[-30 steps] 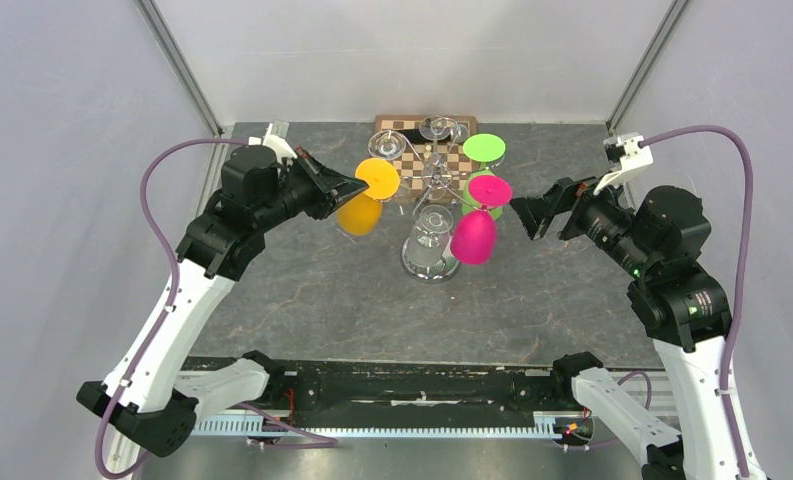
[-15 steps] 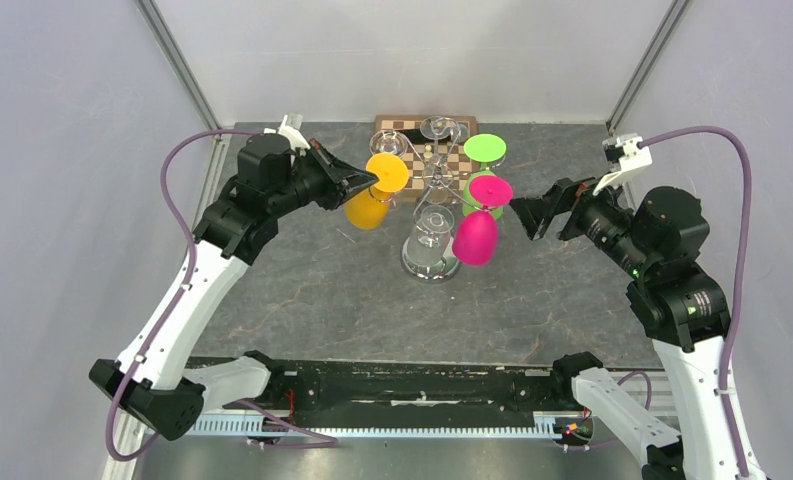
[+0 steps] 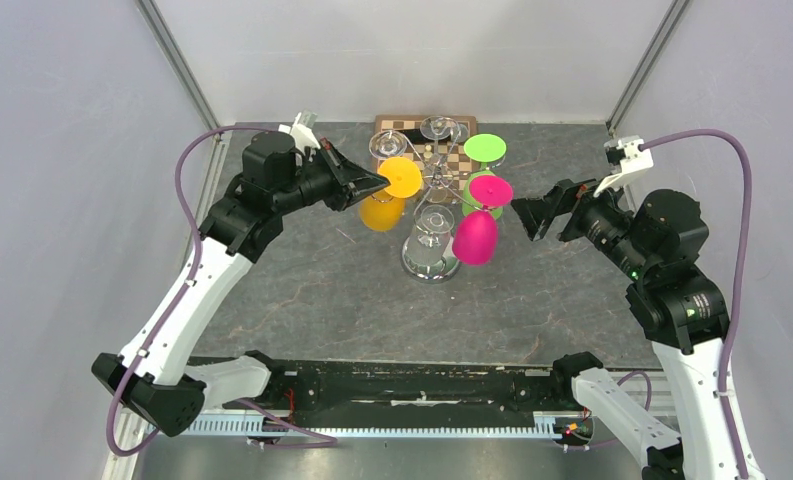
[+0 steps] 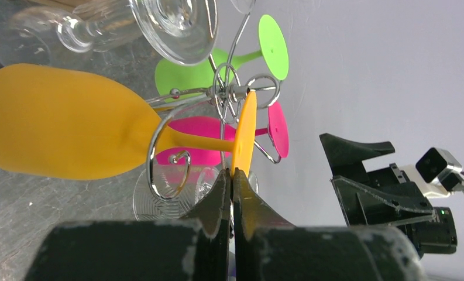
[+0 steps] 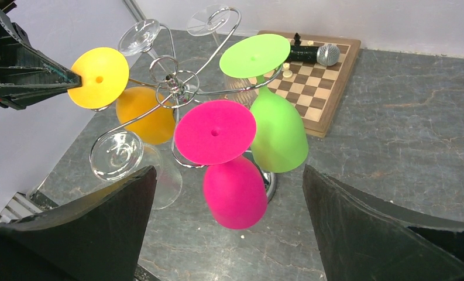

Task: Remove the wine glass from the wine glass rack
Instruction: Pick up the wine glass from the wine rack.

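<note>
The silver wire wine glass rack [image 3: 437,178] stands mid-table with several glasses hanging bowl-down. My left gripper [image 3: 380,183] is shut on the rim of the round foot of the orange wine glass [image 3: 384,212]. In the left wrist view the gripper [image 4: 232,172] pinches that foot edge-on, and the orange wine glass [image 4: 59,129] has its stem inside a curled hook of the rack [image 4: 223,93]. My right gripper [image 3: 527,215] hangs open to the right of the rack, level with the pink wine glass [image 5: 235,193], touching nothing. The right wrist view shows the gripper [image 5: 228,168] with its fingers wide apart.
A green glass [image 5: 279,137] and clear glasses [image 5: 115,155] also hang on the rack. A wooden chessboard [image 5: 329,82] with a microphone [image 5: 314,54] and small pieces lies behind it. Grey walls and metal posts enclose the table.
My left gripper has carried the orange glass to the right and slightly back, in toward the rack's hub. The right arm has stayed still.
</note>
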Motion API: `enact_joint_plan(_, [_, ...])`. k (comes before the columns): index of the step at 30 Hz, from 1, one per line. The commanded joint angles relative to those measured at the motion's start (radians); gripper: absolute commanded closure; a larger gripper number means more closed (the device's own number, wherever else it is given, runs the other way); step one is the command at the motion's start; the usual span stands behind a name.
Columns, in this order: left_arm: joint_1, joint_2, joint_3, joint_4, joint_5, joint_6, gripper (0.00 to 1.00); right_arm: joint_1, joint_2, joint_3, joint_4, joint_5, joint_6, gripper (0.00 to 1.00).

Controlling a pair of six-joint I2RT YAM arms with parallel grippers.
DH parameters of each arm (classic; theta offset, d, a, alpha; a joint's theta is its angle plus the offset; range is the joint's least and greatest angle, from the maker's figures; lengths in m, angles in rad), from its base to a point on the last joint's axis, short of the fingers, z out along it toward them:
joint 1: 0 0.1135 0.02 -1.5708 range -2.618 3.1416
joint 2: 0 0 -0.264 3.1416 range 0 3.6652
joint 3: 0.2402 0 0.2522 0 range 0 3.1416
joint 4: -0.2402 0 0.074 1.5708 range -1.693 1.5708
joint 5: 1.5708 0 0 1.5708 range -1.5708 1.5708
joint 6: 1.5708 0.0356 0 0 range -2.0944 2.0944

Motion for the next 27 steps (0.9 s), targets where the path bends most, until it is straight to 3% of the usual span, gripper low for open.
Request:
enact_joint_plan(1, [-0.019,-0.003,0.033,0.035,0.072,0.059,0.98,0.003,-0.012,-0.006,0.039,0.003,0.018,0.02])
enact_joint_plan(27, [-0.052,-0.209,-0.082,-0.080,0.074,0.088,0.98,0.003,0.010,0.068,-0.034,-0.045,0.047,0.02])
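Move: The left fingers already pinch the rim of the orange wine glass's base; it hangs upside down, tilted, with its middle about 9 cm below the hand, 2 cm ahead and 1 cm to the right. The rack's hub lies some 10 cm right and 2 cm ahead, 3 cm lower; the front clear glass about 6 cm back and 9 cm right, its middle 11 cm down. From the idle right hand, the orange glass is roughly 27 cm left, 7 cm ahead and 10 cm below. Keeping its pinch on the orange base, the left hand first draws back and to the right by about 2.5 cm, turning a few degrees clockwise, so the stem shifts along the rack's wire hook. It then pulls more quickly straight back another 4 cm with a drift to the left and a slight rise, bringing the glass out of the hook and away from the hub until the hand is about level with the front clear glass, on its left side. ##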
